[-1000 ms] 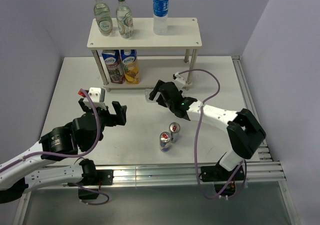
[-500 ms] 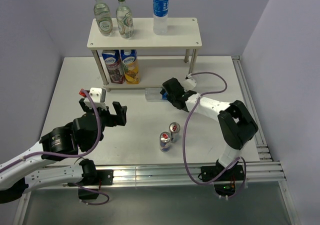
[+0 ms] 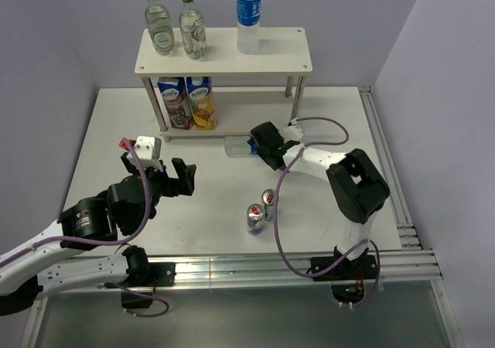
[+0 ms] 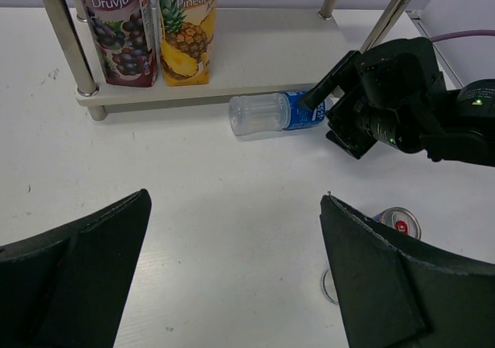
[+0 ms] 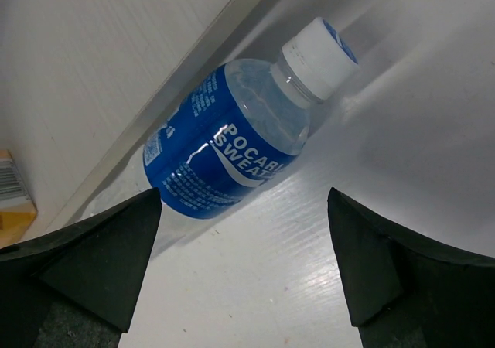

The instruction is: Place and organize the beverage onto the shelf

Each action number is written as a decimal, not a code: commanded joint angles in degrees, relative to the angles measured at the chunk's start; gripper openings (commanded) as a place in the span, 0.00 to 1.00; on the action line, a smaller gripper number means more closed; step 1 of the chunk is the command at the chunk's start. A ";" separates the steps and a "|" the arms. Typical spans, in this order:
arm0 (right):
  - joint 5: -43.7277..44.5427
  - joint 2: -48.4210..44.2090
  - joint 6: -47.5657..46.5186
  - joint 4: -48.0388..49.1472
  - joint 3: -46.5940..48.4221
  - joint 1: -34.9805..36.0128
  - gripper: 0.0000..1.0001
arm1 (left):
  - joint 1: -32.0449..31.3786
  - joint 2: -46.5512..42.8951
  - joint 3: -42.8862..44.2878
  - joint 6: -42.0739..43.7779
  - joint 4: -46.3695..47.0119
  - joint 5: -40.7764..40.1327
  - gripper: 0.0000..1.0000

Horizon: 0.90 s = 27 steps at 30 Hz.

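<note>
The cream-white two-tier shelf (image 3: 274,50) stands at the back. Two green glass bottles (image 3: 160,31) and an upright blue-label bottle (image 3: 247,19) stand on its top board; two juice cartons (image 3: 188,103) fill the lower board's left end. Another blue-label plastic bottle (image 3: 237,145) (image 5: 232,151) lies on its side on the table against the lower board's front edge. My right gripper (image 3: 254,144) (image 5: 244,224) is open right beside it, with the bottle just beyond the fingertips. Two cans (image 3: 255,219) stand mid-table. My left gripper (image 3: 158,174) (image 4: 234,209) hovers open and empty over the table.
The right arm's cable (image 3: 321,124) loops over the table beside the shelf's right posts (image 3: 298,93). In the left wrist view, a can (image 4: 397,222) shows by the right finger, and the lower board (image 4: 263,54) is bare to the right of the cartons.
My right gripper has come down beside the lying bottle at the shelf's front edge and opened slightly wider. The left arm has barely shifted.
</note>
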 commanded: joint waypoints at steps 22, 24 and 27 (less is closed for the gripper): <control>4.01 10.31 11.46 -9.65 12.37 -1.10 0.84 | -0.32 -0.72 -0.66 0.28 1.09 0.45 0.97; 3.39 10.75 11.81 -10.27 12.37 -1.54 0.80 | -0.32 -0.72 -0.66 0.19 1.17 0.37 0.97; 2.95 11.98 11.64 -11.76 14.11 -1.89 0.72 | -0.32 -0.89 -0.66 0.28 1.17 0.45 0.97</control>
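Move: The lying Pocari Sweat bottle, its cap pointing right, has its middle about 4 cm ahead of the right hand, 4 cm to its left and 2 cm lower. The shelf's front right post stands 9 cm ahead and 10 cm right. The pineapple carton is roughly 14 cm ahead and 24 cm left, the nearer can 21 cm back and 1 cm left. From the left hand, the bottle lies some 25 cm ahead, 18 cm right and 28 cm below. Onto the label of the lying bottle, from both sides, the right hand's fingers begin to close late on, going from nearly wide open to about three-quarters open. To get there the hand goes forward about 3.5 cm and slightly left, rising a little first and then sinking some 2 cm, while the wrist turns about 10 degrees clockwise to line up across the bottle. ##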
